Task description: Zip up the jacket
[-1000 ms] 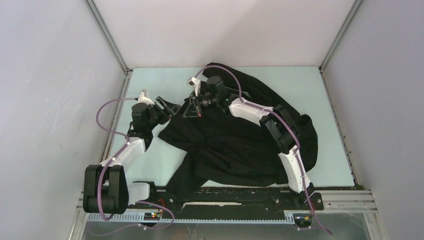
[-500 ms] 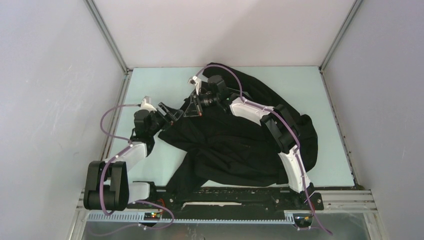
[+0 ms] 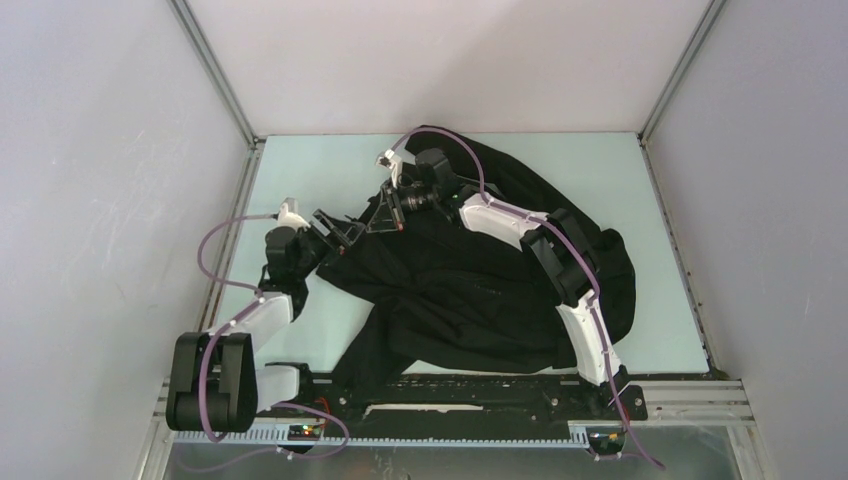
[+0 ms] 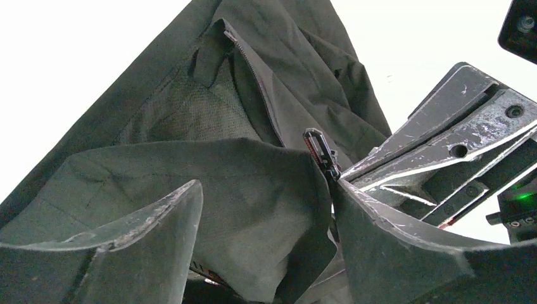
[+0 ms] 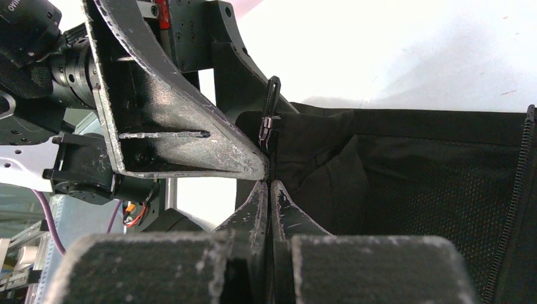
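The black jacket [image 3: 480,290] lies crumpled across the pale table, its front open and the mesh lining [image 5: 437,183] showing. My right gripper [image 5: 269,183] is shut on the jacket's front edge just below the zipper slider [image 5: 271,114] and holds that edge up. My left gripper [image 4: 267,190] is open, with a fold of jacket [image 4: 253,209] between its fingers. The zipper pull [image 4: 320,152] stands just above its right finger, beside the right gripper's fingers [image 4: 443,133]. From above, the left gripper [image 3: 345,228] and the right gripper [image 3: 385,215] almost meet at the jacket's left end.
Grey walls [image 3: 120,200] enclose the table on three sides, with a metal rail [image 3: 225,250] close to my left arm. The right arm [image 3: 560,260] lies over the jacket. Bare tabletop [image 3: 310,170] shows behind the left gripper.
My left gripper has moved right and nearer, onto the jacket's edge beside the right gripper, and opened a little wider. The right gripper has stayed shut and barely shifted.
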Robot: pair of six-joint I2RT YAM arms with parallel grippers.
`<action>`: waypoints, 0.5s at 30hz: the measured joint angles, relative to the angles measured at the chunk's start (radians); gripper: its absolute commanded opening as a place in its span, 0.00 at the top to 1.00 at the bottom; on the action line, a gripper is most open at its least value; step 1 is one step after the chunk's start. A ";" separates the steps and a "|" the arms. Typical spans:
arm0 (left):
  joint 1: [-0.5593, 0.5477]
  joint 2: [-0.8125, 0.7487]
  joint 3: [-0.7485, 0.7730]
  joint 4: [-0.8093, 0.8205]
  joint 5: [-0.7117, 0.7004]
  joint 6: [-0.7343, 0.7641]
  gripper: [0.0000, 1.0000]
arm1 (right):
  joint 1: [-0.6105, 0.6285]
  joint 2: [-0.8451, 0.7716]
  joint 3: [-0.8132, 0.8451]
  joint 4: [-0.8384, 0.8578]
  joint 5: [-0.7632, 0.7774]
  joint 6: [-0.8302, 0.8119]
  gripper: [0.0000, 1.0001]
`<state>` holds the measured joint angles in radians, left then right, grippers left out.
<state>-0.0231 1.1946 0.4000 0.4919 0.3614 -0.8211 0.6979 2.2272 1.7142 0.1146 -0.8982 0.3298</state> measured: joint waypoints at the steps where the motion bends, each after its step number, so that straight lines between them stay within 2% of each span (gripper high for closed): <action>1: 0.003 0.000 -0.007 0.008 0.001 -0.005 0.26 | 0.000 0.000 0.000 0.000 0.000 0.001 1.00; 5: 0.011 -0.010 -0.038 0.044 0.008 -0.034 0.40 | 0.000 0.006 0.000 0.000 -0.001 0.004 1.00; 7: 0.021 -0.009 -0.050 0.066 0.020 -0.051 0.51 | 0.000 0.010 0.002 0.000 -0.004 0.007 1.00; 11: 0.047 0.019 -0.062 0.132 0.043 -0.089 0.56 | -0.001 0.015 0.006 0.002 -0.006 0.018 1.00; 15: 0.054 0.055 -0.069 0.189 0.061 -0.117 0.56 | -0.002 0.015 0.009 0.003 -0.013 0.022 1.00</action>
<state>0.0311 1.2499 0.3305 0.6807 0.4221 -0.9382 0.6960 2.2425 1.7233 0.1181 -0.9108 0.3519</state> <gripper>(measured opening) 0.440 0.008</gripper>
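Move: The zipper's pull tab stands about 2 cm ahead of the left hand and 2 cm to its right, nearly level with its fingers. The right fingertips, pinching the zipper strip, are roughly 4 cm right of the tab. The jacket's hem corner is some 5 cm back and 4 cm left of the left hand, 12 cm below. From the right hand, the tab is about 4 cm left, straight across. The left fingers narrow to half-open at the pull tab, hand rolling left side down, edging 1 cm left. ##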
